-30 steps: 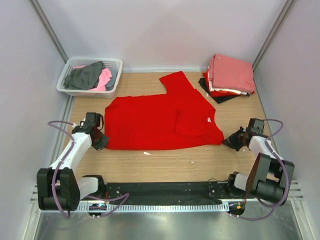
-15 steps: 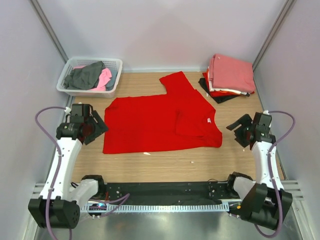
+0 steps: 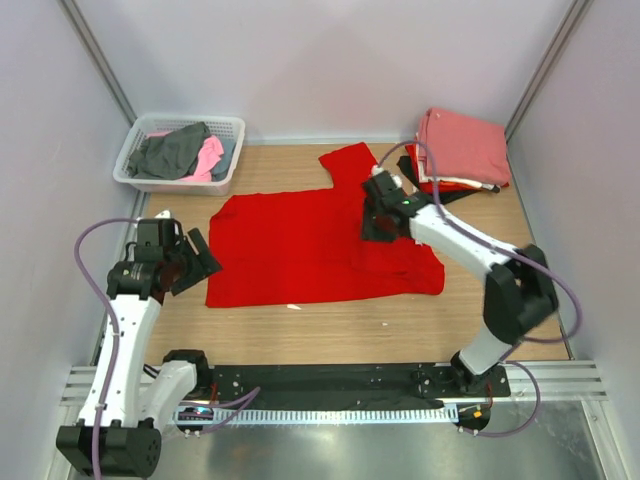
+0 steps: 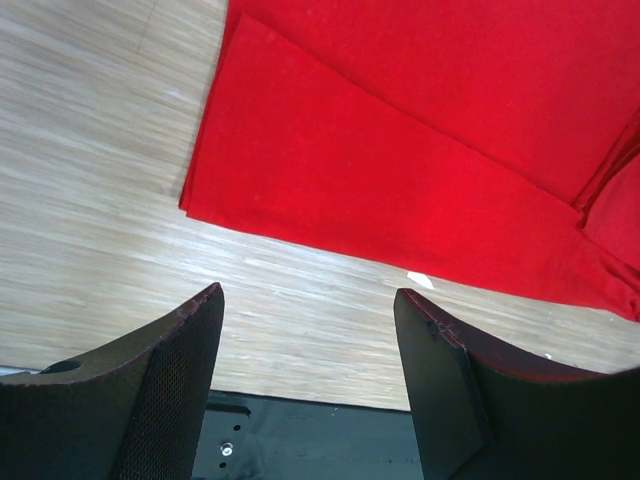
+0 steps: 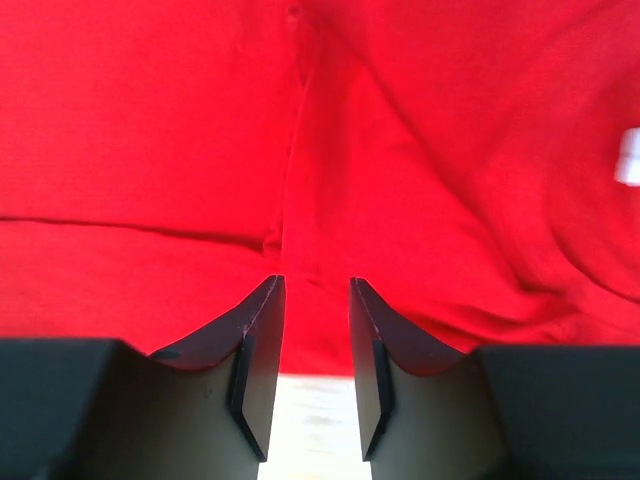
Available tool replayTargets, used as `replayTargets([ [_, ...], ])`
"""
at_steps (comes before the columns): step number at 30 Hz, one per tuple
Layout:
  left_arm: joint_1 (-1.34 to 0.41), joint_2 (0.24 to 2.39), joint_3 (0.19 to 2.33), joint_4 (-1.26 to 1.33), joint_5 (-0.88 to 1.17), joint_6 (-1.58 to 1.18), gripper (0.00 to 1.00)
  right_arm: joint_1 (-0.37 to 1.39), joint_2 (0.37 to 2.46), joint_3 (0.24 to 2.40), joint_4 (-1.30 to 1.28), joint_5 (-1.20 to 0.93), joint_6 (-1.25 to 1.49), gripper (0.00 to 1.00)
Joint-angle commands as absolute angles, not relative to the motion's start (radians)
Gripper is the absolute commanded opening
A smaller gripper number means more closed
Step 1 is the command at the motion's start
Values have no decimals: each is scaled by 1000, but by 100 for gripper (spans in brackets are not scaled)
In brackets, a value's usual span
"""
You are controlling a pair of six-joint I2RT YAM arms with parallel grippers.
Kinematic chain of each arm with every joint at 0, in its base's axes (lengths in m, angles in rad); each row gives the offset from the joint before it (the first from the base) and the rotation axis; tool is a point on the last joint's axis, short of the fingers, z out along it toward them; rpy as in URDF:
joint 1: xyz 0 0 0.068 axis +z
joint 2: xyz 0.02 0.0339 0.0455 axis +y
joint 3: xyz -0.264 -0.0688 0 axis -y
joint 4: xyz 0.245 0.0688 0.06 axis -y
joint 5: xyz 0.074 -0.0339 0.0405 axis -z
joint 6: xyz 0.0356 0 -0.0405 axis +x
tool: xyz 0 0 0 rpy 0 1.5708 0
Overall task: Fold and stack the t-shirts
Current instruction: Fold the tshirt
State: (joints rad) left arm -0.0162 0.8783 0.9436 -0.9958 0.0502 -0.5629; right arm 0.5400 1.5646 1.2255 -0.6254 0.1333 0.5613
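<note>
A bright red t-shirt (image 3: 290, 250) lies flat across the middle of the wooden table, one sleeve pointing to the back and its right part folded over. My right gripper (image 3: 373, 220) hovers low over that folded part. In the right wrist view its jaws (image 5: 316, 285) stand a narrow gap apart with the red cloth (image 5: 150, 120) beyond them and nothing pinched; a white neck label (image 5: 628, 157) shows at the right. My left gripper (image 3: 193, 262) sits just off the shirt's front left corner (image 4: 400, 130), open wide (image 4: 310, 290) over bare wood.
Folded t-shirts (image 3: 460, 150), salmon-pink on top of red and black, are stacked at the back right. A white lattice basket (image 3: 228, 172) at the back left holds grey and pink tees. Small white scraps (image 3: 293, 307) lie near the shirt's front edge.
My right arm swung in from the table's right edge onto the shirt's folded part, opening and then narrowing its jaws. My left gripper opened and rose from the shirt's edge.
</note>
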Motion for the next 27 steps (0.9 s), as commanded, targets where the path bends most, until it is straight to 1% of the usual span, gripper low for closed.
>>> replayTargets([
  [1,-8,825,940,-983,57,-554,70,619,1708,1362,-729,236,485,38],
  [3,-8,815,939,-983,45,-560,70,641,1784,1411,-753,252,471,38],
  [9,-8,821,942,-989,43,-560,70,680,1882,1451,-773,252,460,37],
  [27,-6,816,942,-991,35,-563,70,704,1970,1448,-742,235,453,36],
])
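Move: Below the half-open right hand lies the lower-left corner of the t-shirt's folded-over flap: about 11 cm down, some 5 cm left and 2 cm back. The shirt's near hem at that spot is roughly 11 cm back and 4 cm left of the hand. The white label is about 11 cm right and 4 cm ahead, and the folded stack is some 26 cm ahead and 22 cm right. From the left hand, the flap corner is roughly 7 cm ahead and 34 cm right. Sinking some 9 to 10 cm, quickly at first and then easing, the right hand goes down to the flap's lower-left corner while shifting about 4 cm left, nearly all of it early on. The wrist turns around 25 degrees so the fingers point more steeply down; they stay part-open around the fold edge, touch not certain. ##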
